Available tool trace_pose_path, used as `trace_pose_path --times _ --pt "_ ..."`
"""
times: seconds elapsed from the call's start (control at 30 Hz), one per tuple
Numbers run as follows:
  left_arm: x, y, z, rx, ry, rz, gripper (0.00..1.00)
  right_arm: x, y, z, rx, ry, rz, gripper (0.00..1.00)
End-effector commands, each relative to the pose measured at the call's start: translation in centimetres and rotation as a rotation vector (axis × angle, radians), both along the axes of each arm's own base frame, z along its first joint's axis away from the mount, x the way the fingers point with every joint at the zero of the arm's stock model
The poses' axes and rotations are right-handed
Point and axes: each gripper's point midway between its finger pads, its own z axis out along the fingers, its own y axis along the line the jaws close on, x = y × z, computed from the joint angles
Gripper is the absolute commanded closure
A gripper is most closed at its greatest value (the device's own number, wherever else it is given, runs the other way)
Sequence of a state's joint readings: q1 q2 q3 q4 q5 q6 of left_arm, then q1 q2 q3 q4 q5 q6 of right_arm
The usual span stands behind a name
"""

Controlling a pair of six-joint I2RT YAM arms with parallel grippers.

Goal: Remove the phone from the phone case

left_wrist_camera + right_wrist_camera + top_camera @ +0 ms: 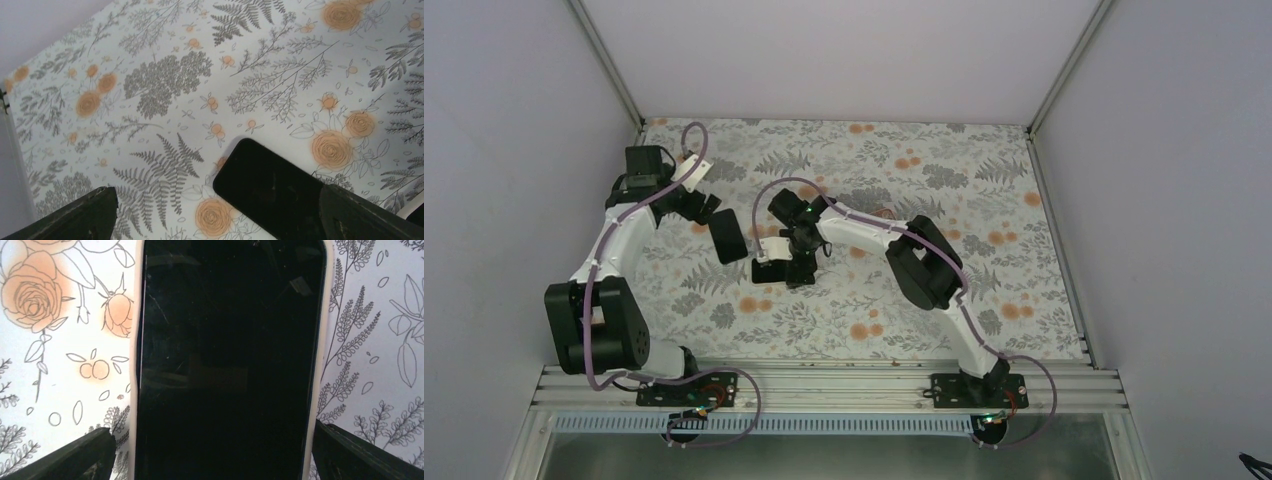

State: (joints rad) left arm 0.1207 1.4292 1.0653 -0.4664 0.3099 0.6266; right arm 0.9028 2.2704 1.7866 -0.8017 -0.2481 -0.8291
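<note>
A bare black phone (727,238) lies flat on the floral table, with no rim around it. In the left wrist view the phone (270,192) sits low and right, one corner behind my right-hand finger (360,215). My left gripper (217,192) hangs open well above the table, holding nothing; from above the left gripper (711,212) is just behind the phone. The phone case (134,365) has a cream rim and a dark, glossy inside. It lies flat between the spread fingers of my open right gripper (212,432). From above the case (770,268) is a dark patch under the right gripper (787,258).
The floral tablecloth (944,200) covers the table, walled by white panels at the back and sides. The metal rail (824,385) with both arm bases runs along the near edge. The phone and case lie a short gap apart, left of centre.
</note>
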Motion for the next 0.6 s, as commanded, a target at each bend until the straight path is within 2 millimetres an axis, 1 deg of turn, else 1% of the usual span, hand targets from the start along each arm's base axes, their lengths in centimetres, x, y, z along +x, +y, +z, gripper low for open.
trace_pose_path --times 0.0,0.1,0.17,0.3,0.33,0.37,0.47,0.5,0.57 --pt "-0.6 1.1 0.5 -0.066 -0.019 0.022 0.0 0.2 0.2 -0.3 -0.027 0.021 -0.014 0.0" --pt "-1.0 2.1 0.6 -0.087 -0.029 0.038 0.0 0.8 0.1 -1.0 -0.04 0.007 -0.03 0.0" --pt "-1.2 2.4 0.6 -0.102 -0.03 0.045 0.0 1.3 0.1 -1.3 -0.045 -0.008 -0.047 0.0" --pt "-2.1 1.9 0.5 -0.113 -0.031 0.019 0.0 1.8 -0.5 -2.4 -0.091 -0.016 -0.073 0.0" --pt "-2.4 1.6 0.4 -0.115 -0.034 0.005 0.0 1.9 -0.7 -2.8 -0.104 -0.019 -0.082 0.02" --pt "-2.7 1.4 0.2 -0.12 -0.03 -0.007 0.0 2.0 -1.0 -3.1 -0.115 -0.024 -0.09 0.06" --pt "-3.8 -0.1 -0.4 -0.178 0.014 -0.07 0.0 2.4 -1.5 -3.4 -0.123 -0.049 -0.125 0.23" --pt "-4.2 -0.6 -0.6 -0.208 0.041 -0.091 0.0 2.4 -1.6 -3.3 -0.116 -0.051 -0.134 0.26" --pt "-4.7 -1.7 -0.6 -0.277 0.081 -0.129 0.0 2.5 -1.8 -2.6 -0.096 -0.071 -0.154 0.28"
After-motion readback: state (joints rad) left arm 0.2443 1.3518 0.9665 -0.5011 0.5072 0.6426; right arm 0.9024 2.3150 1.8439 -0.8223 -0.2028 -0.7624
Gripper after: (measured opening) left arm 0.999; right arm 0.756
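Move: The cased phone lies almost under the right hand, its middle about 4 cm to the left, 1 cm ahead and 2 cm down, long sides running left-right between the open fingers. From that hand the freed phone is some 18 cm left and 9 cm ahead, the empty pink case about 23 cm right and 12 cm ahead. From the raised left hand, the cased phone sits roughly 19 cm right, 12 cm back and 16 cm below. The right fingers come onto both long edges of the cased phone and begin to pinch it, closing only about a quarter of their opening, after the hand eases forward about 1 cm and sinks slightly to straddle it. Meanwhile the empty left hand, wide open, swings left about 3 cm and returns most of that while drawing back some 3 cm, well above the table. ##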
